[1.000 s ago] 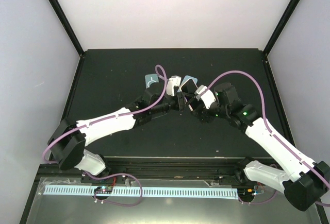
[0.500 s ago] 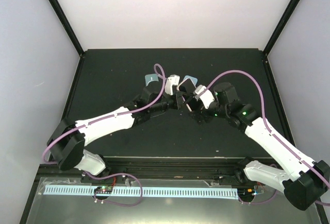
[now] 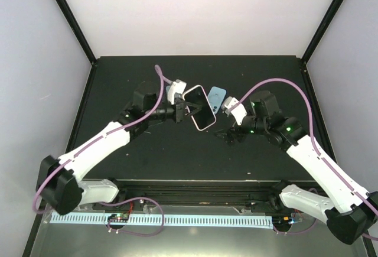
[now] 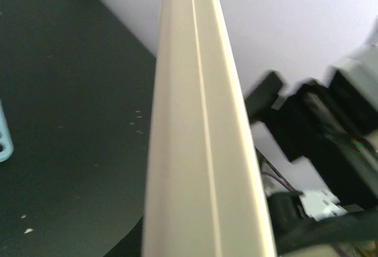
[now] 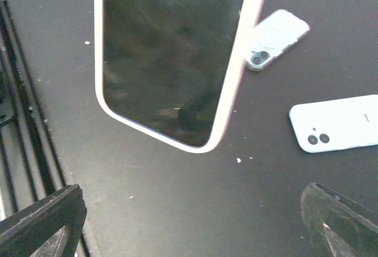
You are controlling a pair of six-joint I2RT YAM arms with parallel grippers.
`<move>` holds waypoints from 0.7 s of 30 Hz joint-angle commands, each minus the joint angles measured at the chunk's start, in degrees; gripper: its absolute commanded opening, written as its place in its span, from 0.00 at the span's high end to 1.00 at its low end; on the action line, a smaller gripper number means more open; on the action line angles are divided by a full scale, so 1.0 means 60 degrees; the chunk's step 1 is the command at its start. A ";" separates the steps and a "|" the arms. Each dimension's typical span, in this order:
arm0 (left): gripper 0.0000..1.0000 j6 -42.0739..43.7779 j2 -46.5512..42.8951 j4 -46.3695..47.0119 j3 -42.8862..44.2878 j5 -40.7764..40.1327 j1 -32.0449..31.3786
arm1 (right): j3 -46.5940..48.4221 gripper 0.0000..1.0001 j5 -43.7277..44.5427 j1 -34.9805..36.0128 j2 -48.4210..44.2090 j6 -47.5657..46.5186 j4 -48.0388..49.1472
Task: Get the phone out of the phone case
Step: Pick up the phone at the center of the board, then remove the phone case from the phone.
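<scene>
The phone [image 3: 199, 110] has a dark screen inside a cream-pink rim, which looks like the phone case still on it. It hangs above the mat, tilted, screen up. My left gripper [image 3: 186, 110] is shut on its left edge. In the left wrist view only the phone's cream side [image 4: 201, 150] shows, with a seam down its middle, and it hides the fingers. In the right wrist view the phone [image 5: 171, 56] is ahead and apart from my right gripper [image 5: 189, 227]. That gripper [image 3: 227, 134] stands open with nothing between its fingers.
A pale blue case-like piece [image 3: 217, 98] with two camera holes lies on the black mat [image 3: 130, 162], also in the right wrist view [image 5: 336, 124]. A second pale blue piece [image 5: 274, 37] lies beyond it. The table's front rails [image 5: 18, 127] run along the left.
The two grippers were together at the phone. The right gripper has opened and drawn back to the right. The left arm has carried the phone left, with its screen now facing up.
</scene>
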 commanded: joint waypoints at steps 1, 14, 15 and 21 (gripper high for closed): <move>0.98 0.1665 -0.1226 -0.0285 0.0093 0.2676 0.0193 | 0.0440 0.00 -0.1198 0.0026 -0.0281 -0.0419 -0.0815; 0.98 0.3712 -0.1372 -0.1805 0.0829 0.5462 0.0200 | 0.0479 0.28 -0.5674 0.0044 -0.0247 -0.2190 -0.1894; 0.99 0.3682 -0.1283 -0.1758 0.0863 0.5543 0.0210 | 0.0487 0.32 -0.5746 0.0039 -0.0195 -0.2164 -0.1842; 0.98 0.3283 -0.1051 -0.1205 0.0903 0.5742 0.0204 | 0.0539 0.49 -0.5716 0.0053 0.0155 -0.2579 -0.1920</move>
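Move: The cased phone is already pinched in the left fingers, its middle some 3 cm to the right of the left hand and a touch below. From the right hand, open and empty, it lies about 8 cm left, 7 cm ahead and roughly 3 cm higher. Far below on the table, the light-blue phone is about 20 cm ahead of the right hand and level sideways; the grey phone is equally far out and 20 cm left. Keeping its pinch on the side of the cased phone, the left hand draws it back about 10 cm, rising some 4 cm and turning clockwise by roughly 30 degrees. The right hand keeps pace, back about 9 cm and slightly left and up, swings counter-clockwise about as much, and closes its fingers about halfway beside the case's near end without a visible touch. ##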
